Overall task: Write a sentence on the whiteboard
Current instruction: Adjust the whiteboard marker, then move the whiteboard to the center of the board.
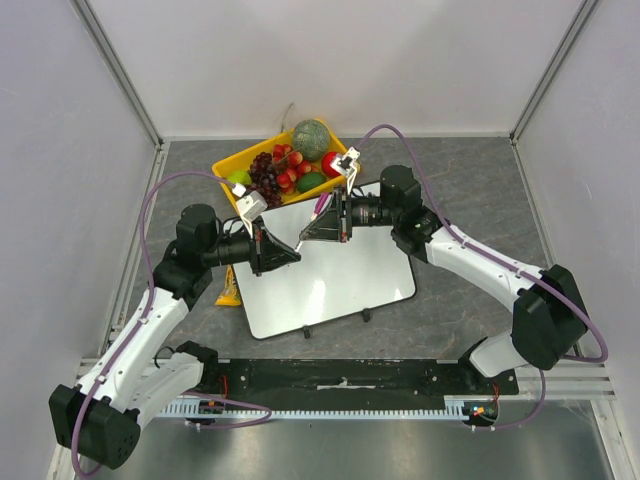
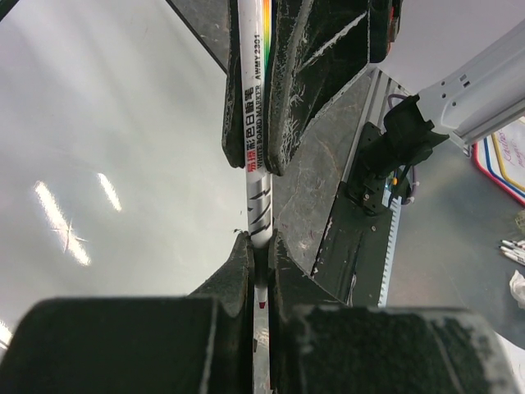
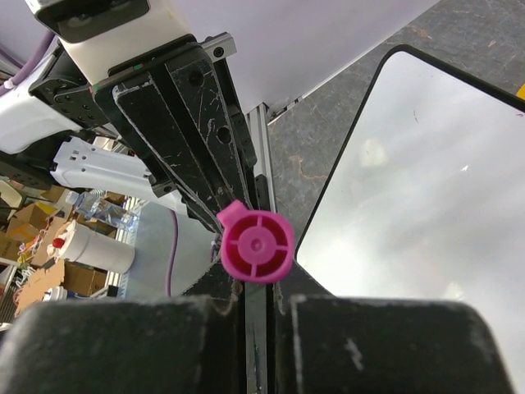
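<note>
The whiteboard (image 1: 340,275) lies flat on the table between the arms, its surface blank. It fills the left of the left wrist view (image 2: 107,148) and the right of the right wrist view (image 3: 426,189). A white marker (image 2: 256,148) with printed lettering hangs above the board. My left gripper (image 1: 293,253) is shut on one end of its barrel (image 2: 258,244). My right gripper (image 1: 314,232) faces it from the other side, shut on the marker's barrel behind the pink cap (image 3: 256,244), which I see end-on in front of my fingertips (image 3: 257,275). The writing tip is hidden.
A yellow tray (image 1: 226,163) of fruit stands just beyond the board's far left corner. A yellow object (image 1: 229,292) lies under my left arm beside the board. Two black clips (image 1: 306,331) sit on the board's near edge.
</note>
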Available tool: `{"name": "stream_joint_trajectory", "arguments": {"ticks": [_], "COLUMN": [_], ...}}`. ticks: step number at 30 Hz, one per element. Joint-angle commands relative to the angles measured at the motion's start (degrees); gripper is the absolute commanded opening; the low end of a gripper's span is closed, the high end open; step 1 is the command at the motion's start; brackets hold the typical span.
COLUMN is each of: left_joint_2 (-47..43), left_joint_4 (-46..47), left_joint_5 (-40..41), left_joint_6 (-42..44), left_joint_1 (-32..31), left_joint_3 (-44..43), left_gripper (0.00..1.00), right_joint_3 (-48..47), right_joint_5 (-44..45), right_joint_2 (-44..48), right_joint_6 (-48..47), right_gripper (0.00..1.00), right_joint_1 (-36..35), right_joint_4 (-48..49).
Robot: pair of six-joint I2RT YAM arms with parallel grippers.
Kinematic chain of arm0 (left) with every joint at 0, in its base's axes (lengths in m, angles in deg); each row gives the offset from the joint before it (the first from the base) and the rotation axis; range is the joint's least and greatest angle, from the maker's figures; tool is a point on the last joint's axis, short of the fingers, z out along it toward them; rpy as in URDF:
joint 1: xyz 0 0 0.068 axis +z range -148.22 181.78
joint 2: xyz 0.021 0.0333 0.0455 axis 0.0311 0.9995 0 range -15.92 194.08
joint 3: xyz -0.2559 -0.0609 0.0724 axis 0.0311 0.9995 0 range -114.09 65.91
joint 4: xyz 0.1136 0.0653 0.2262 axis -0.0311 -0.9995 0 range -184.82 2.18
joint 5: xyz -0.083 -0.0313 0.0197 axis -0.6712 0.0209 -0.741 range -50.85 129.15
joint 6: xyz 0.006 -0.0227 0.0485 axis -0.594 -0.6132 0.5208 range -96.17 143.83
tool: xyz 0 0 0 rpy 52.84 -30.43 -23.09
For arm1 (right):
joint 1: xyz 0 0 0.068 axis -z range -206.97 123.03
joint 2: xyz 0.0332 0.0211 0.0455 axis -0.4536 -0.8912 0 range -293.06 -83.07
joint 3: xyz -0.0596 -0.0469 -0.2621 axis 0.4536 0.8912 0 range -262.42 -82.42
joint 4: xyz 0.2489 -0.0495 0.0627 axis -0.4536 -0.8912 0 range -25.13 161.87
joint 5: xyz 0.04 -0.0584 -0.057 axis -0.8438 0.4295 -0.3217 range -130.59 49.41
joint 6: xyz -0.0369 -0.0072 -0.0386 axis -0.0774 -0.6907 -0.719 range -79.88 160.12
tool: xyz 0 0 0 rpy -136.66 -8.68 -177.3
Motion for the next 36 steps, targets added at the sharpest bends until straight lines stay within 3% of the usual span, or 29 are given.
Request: {"name": "stream_joint_trajectory", "arguments": {"ticks": [1,2,3,6,7,14,16,23,36], "left_joint_2": [-0.45,-0.36,-0.44,-0.09,-0.01,0.26,-0.44,-4.4,-4.84], "left_joint_4": [2.18,2.0,1.83,1.39,1.12,0.77,0.07,-4.24,-12.41], "left_joint_5": [-2.22,-2.04,-1.61,-0.73,-0.37,2.26,4.8,20.53,53.48], "left_joint_6": [1.76,1.76,1.67,1.41,1.32,-2.54,-4.38,-9.04,-30.92], "left_joint_1": [0.17,0.17,0.17,0.17,0.17,-0.01,-0.62,-10.09,-33.47], "left_joint_3": [-1.12,-1.12,-1.21,-1.38,-1.38,-0.51,-0.33,0.55,4.59], "left_gripper": [0.02,0.02,0.09,0.51,0.57,0.71,0.84,0.87,0.88], "right_joint_3": [0.45,0.63,0.71,1.24,1.68,3.96,5.28,7.39,10.38], "right_joint_5": [-0.28,-0.28,-0.02,1.74,2.88,13.41,16.23,25.2,31.36], "right_joint_2": [-0.37,-0.37,-0.28,0.5,0.94,6.73,9.28,16.49,25.03], "right_joint_6": [0.58,0.49,0.32,-0.65,-1.0,-5.13,-4.87,-6.71,-11.02], "right_gripper": [0.0,0.0,0.0,0.0,0.0,0.0,0.0,0.0,0.0], "right_joint_1": [0.23,0.23,0.23,0.23,0.23,0.23,0.23,0.23,0.32], "right_joint_4": [0.74,0.74,0.56,-0.23,-0.32,-8.31,-8.84,-15.69,-22.11]}}
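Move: Both hands already hold the marker, which stands slanting with its pink end up, above the whiteboard. Its middle is at the right fingers and, from the left hand, about 3 cm ahead, 2 cm right and 4 cm up. The whiteboard's middle lies about 22 cm below the left hand, 3 cm ahead and 3 cm right; from the right hand it is 3 cm right, level fore and aft, 26 cm down. The fruit basket stands some 20 cm ahead of the right hand and 4 cm left. The left fingers open wide and let go of the marker's lower end while that hand stays put, then the left hand sinks about 5 cm and draws back and to the right, turning counter-clockwise. The right hand keeps its pinch on the marker's middle, dips about 3 cm and comes back up, and carries the marker about 8 cm to the right over the whiteboard, away from where the left hand held it, swinging clockwise some 25 degrees. ##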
